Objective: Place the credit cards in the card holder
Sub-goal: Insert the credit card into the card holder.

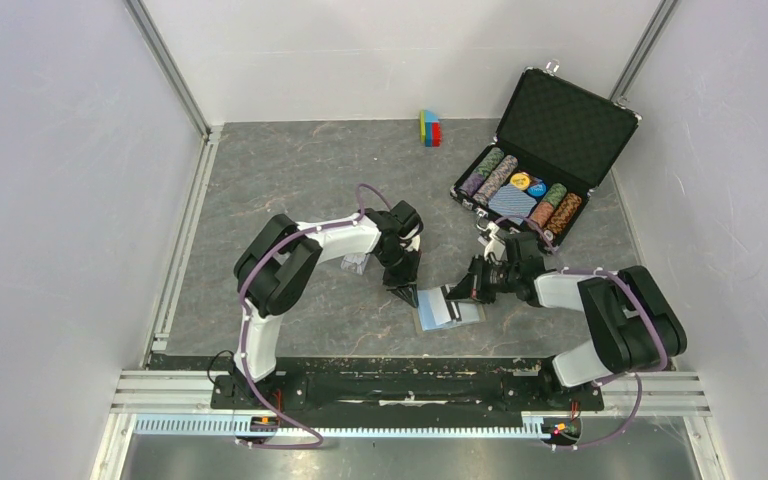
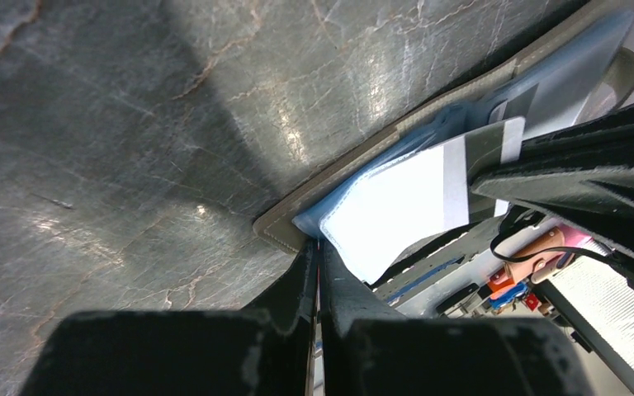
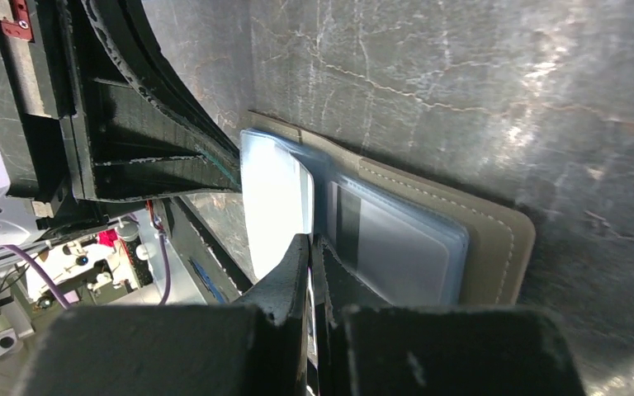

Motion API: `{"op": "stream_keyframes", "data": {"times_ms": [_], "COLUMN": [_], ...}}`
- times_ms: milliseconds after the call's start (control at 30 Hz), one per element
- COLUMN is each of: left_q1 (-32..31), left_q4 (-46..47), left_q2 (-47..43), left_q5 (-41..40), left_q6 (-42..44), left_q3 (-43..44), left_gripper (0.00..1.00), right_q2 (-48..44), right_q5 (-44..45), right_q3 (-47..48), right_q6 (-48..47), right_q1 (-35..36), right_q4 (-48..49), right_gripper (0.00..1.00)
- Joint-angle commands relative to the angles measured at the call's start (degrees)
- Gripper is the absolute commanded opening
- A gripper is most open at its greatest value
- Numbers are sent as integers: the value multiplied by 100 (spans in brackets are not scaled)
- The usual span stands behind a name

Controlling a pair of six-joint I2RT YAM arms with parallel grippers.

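Observation:
The taupe card holder lies open on the table between my two arms, its light blue sleeves facing up. My left gripper is shut on the corner of a blue sleeve at the holder's edge. A white credit card with a dark stripe sits partly inside that sleeve. My right gripper is shut on the card's far edge, with its fingertips right at the holder's sleeves. The taupe cover shows beyond them.
An open black chip briefcase with stacked chips stands at the back right. A small coloured block sits at the back wall. A pale flat item lies under my left arm. Metal frame rails run along the left side and near edge.

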Motion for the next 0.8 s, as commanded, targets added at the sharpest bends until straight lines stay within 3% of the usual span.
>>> {"op": "stream_keyframes", "data": {"times_ms": [0,167,567,667,767], "left_q1": [-73,-72,-65,-71,-71], "left_q4": [404,404,378,387,390], "left_q2": [269,329,402,423,466], "left_q5": [-94,-37,1,33,100], "left_q6": [-132,-152,-134,-128,-136], "left_q3": [131,218,351,364,427], "left_gripper": [6,6,5,5,5], "right_q2": [164,212,69,15,81], "right_q5": [205,218,926,1017,992], "right_q3": [-72,179,1088,1146,1223], "right_q6": [206,65,-1106,-1208,-1255], "right_q1": [236,414,449,454,471], "right_q4": [331,5,-2064,-2223,-2321], "right_gripper": [0,1,45,52,51]}}
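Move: Just left of the right hand, which already pinches the right edge of a half-inserted card, lies the card holder's left pocket, its middle about 3 cm to the left, 2 cm back and 1 cm below. The right pocket's middle is some 4 cm to the right and 3 cm back. From the left hand, pinching the holder's far-left corner, the left pocket is about 3 cm right and 2 cm back; the clear card tray lies 13 cm left and 8 cm ahead. Pushing the card left by its right edge, the right hand travels about 1.5 cm deeper into the left pocket, then spreads its fingers to half open, lets go and eases back roughly 1 cm to the right and up, tilting some 10 degrees. The left hand keeps its pinch on the holder's corner and, late on, pulls the holder almost 2 cm to the right. ##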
